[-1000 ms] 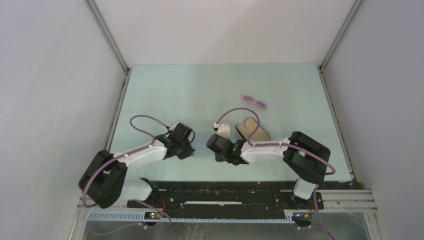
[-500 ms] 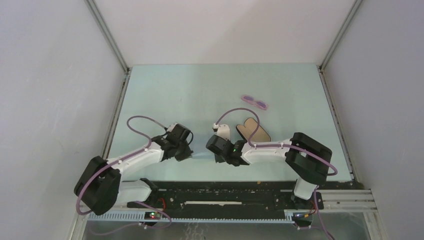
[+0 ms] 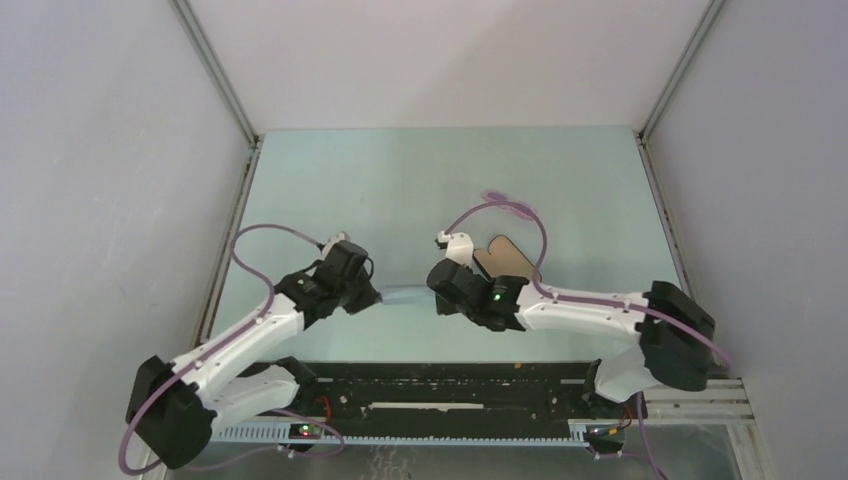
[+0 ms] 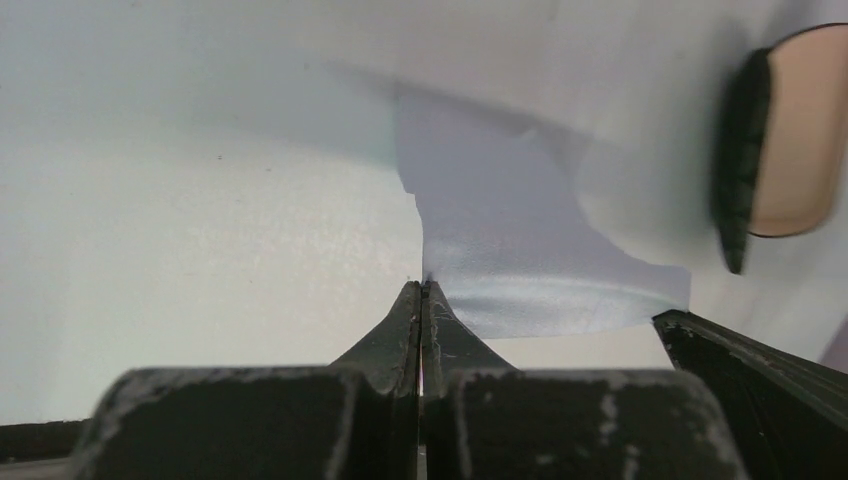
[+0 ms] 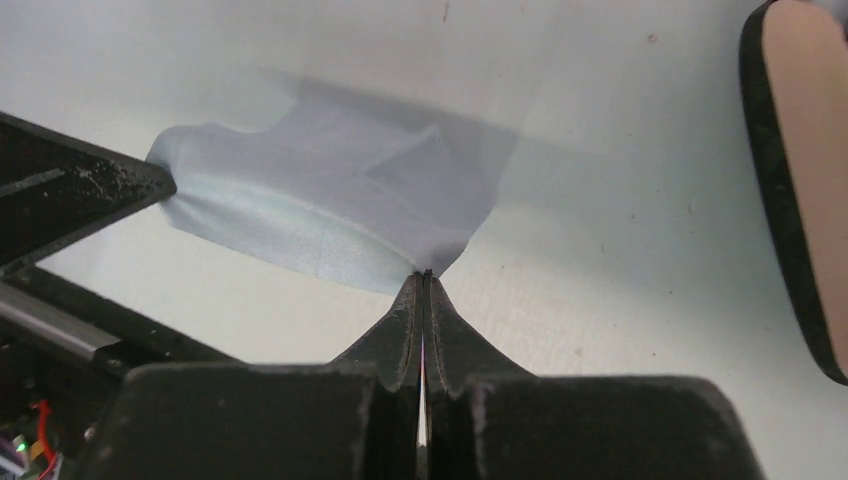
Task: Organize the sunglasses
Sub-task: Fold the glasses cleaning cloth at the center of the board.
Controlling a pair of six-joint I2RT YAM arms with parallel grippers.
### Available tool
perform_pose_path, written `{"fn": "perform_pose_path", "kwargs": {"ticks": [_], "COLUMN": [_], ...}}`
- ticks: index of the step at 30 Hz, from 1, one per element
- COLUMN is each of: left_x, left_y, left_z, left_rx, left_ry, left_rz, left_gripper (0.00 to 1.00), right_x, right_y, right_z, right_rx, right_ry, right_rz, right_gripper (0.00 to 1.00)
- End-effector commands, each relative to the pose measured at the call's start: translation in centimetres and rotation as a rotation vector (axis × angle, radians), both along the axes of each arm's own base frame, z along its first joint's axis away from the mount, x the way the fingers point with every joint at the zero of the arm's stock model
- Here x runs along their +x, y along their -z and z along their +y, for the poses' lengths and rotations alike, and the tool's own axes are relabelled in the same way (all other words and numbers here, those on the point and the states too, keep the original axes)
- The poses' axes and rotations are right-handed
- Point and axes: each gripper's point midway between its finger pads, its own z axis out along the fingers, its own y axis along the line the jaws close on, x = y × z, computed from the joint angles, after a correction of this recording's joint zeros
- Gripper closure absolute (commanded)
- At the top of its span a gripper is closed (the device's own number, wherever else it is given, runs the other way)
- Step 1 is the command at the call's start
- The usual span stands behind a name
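Note:
The sunglasses point(image 3: 491, 196), a slim pink-purple pair, lie at the back of the table, partly crossed by the right arm's purple cable. A light blue cloth point(image 3: 405, 296) hangs stretched between both grippers. My left gripper point(image 3: 373, 297) is shut on one corner of the cloth point(image 4: 520, 260), as the left wrist view shows at its tips point(image 4: 421, 286). My right gripper point(image 3: 437, 298) is shut on the opposite corner of the cloth point(image 5: 330, 215), pinched at its tips point(image 5: 425, 276). Both grippers are well in front of the sunglasses.
An open black case with tan lining point(image 3: 505, 260) lies just behind the right gripper; it also shows as the case point(image 4: 790, 140) and the case point(image 5: 800, 170) in the wrist views. The black rail point(image 3: 440, 390) runs along the near edge. Grey walls enclose the table.
The right gripper has shut on the cloth's corner. Both arms have shifted, and the cloth now spans the gap between the two grippers, lifted off the table.

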Motion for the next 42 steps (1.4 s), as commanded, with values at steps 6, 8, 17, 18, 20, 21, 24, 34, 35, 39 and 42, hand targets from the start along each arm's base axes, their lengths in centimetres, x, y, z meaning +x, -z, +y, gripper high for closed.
{"fn": "perform_pose_path", "kwargs": {"ticks": [6, 8, 17, 18, 20, 21, 24, 34, 35, 39, 42], "left_x": [-1.9, -2.8, -2.7, -2.3, -1.0, -0.3, 2.2, 10.2, 10.7, 12.1, 13.1], "left_y": [-6.2, -7.1, -6.5, -6.0, -4.9, -4.1, -2.6, -0.4, -0.3, 0.5, 1.1], "left_z": [1.2, 1.0, 1.5, 1.4, 1.2, 1.2, 1.4, 0.9, 1.0, 1.5, 1.9], "left_rx": [-0.022, -0.042, 0.004, 0.025, 0.049, 0.058, 0.076, 0.198, 0.209, 0.246, 0.261], "left_ry": [0.025, 0.036, 0.013, 0.016, 0.011, 0.010, 0.003, 0.056, 0.060, 0.066, 0.062], "left_rz": [-0.121, -0.129, -0.113, -0.099, -0.081, -0.065, -0.061, -0.016, -0.011, 0.013, 0.028], "left_gripper": [1.00, 1.00, 1.00, 1.00, 1.00, 1.00, 1.00, 1.00, 1.00, 1.00, 1.00], "right_x": [-3.3, -4.5, -4.4, -3.8, -2.6, -1.9, 0.5, 8.1, 8.6, 10.2, 11.3], "right_y": [-6.0, -6.6, -5.2, -4.5, -3.4, -2.8, -1.0, 3.9, 4.0, 3.6, 3.7], "right_z": [-1.7, -1.6, -1.5, -1.5, -1.5, -1.4, -1.3, -1.4, -1.4, -1.3, -1.3], "right_rx": [0.025, 0.041, 0.056, 0.046, 0.044, 0.042, 0.036, 0.003, -0.001, -0.004, -0.021], "right_ry": [-0.046, -0.064, -0.075, -0.070, -0.068, -0.069, -0.072, -0.036, -0.032, -0.023, -0.016], "right_rz": [-0.109, -0.107, -0.001, 0.013, 0.041, 0.057, 0.079, 0.136, 0.135, 0.116, 0.109], "right_gripper": [1.00, 1.00, 1.00, 1.00, 1.00, 1.00, 1.00, 1.00, 1.00, 1.00, 1.00]}}
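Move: Both hands already hold the cleaning cloth up by its corners; the spot on the board's centre where its held edge is being taken lies about 10 cm ahead of the left hand, 6 cm to its right and 7 cm below. From the right hand that spot is some 9 cm ahead, 6 cm left and 9 cm below. The open glasses case stands about 11 cm ahead and 15 cm right of the right hand, the pink sunglasses roughly 27 cm ahead and 16 cm right. Still pinching the cloth, both hands rise about 6 cm and back, then sweep forward some 14 cm, sinking. ##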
